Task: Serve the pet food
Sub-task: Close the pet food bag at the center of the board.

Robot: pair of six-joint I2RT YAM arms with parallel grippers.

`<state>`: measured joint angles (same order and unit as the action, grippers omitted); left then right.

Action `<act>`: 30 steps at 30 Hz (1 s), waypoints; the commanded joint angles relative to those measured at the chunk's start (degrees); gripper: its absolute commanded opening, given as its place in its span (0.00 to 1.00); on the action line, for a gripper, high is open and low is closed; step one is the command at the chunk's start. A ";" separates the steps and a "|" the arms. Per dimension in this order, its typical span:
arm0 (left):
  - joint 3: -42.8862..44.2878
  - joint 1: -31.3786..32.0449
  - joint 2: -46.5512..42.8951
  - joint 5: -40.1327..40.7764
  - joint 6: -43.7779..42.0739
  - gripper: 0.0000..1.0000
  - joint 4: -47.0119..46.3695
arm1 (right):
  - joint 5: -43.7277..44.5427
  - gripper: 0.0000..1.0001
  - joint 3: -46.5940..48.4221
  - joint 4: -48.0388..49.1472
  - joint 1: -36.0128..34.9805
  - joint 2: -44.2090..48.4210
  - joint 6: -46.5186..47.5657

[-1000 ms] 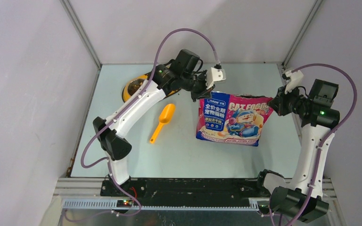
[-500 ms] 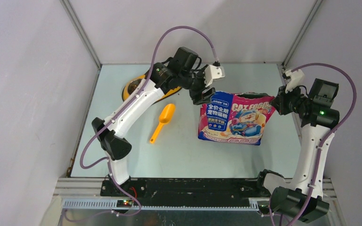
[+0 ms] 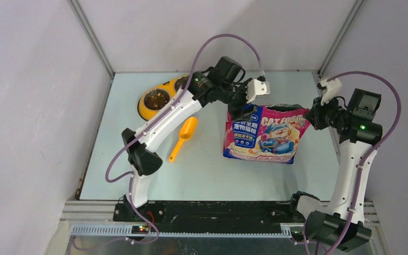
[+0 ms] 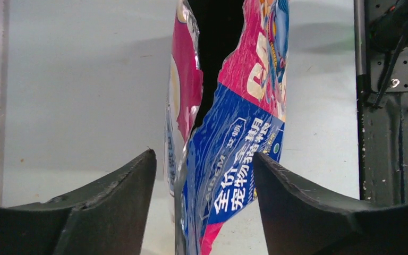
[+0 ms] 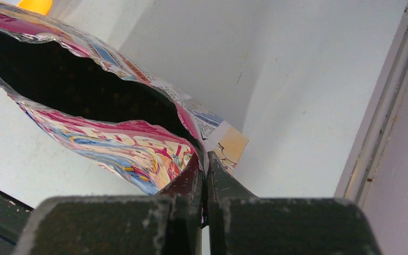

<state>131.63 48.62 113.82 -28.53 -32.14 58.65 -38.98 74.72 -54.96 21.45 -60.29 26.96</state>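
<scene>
The pet food pouch [image 3: 263, 135], glossy blue and pink, stands upright on the table with its torn top gaping open. My right gripper [image 3: 311, 118] is shut on the pouch's top right corner; in the right wrist view the fingers [image 5: 206, 159] pinch the pouch [image 5: 117, 141] rim, and the inside is dark. My left gripper [image 3: 240, 112] is open at the top left corner. In the left wrist view its jaws [image 4: 204, 156] stand either side of the pouch [image 4: 239, 159] edge without pressing it. Dark kibble [image 3: 158, 97] lies in one feeder bowl.
A yellow double feeder [image 3: 141, 108] sits at the back left, partly behind my left arm. An orange scoop [image 3: 183, 137] lies on the table between the feeder and the pouch. Enclosure walls close in the back and both sides.
My left gripper has opened, letting go of the pouch's left corner, and the arm has shifted right, uncovering the feeder. The right gripper has kept its hold.
</scene>
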 commanded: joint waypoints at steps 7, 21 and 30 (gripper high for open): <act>2.91 0.92 1.93 2.68 -0.02 0.16 -1.27 | 1.33 0.00 0.37 7.77 -0.16 1.95 1.23; -5.06 0.87 -6.32 10.26 4.57 0.00 -6.36 | 0.34 0.28 1.06 4.72 -2.10 3.93 11.28; -5.16 0.86 -5.39 7.05 6.51 0.00 -5.79 | -4.45 0.76 5.14 0.68 -15.65 1.86 18.13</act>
<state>125.56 50.11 112.33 -21.37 -27.24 55.66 -41.19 77.43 -55.42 10.50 -56.36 42.02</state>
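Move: The left hand is open just over the left end of the pet food bag's mouth: that rim is about 2 cm below it and 1 cm ahead, the bag's middle some 9 cm right, 2 cm back and 13 cm down. The scoop lies on the board about 21 cm left and 2 cm back; the bowls are 25 cm left and 15 cm ahead. The shut right hand holds the mouth's right end, the bag's middle 11 cm left, 2 cm back and 13 cm down. Straight down about 2.5 cm goes the left hand, its open fingers astride the left end of the rim, then they shut and pinch the two walls together and keep hold. The right hand keeps its grip on the right end meanwhile, then opens, lets go and swings left about 5 cm while rising 3.5 cm, turning some 20 degrees counter-clockwise over the bag. ##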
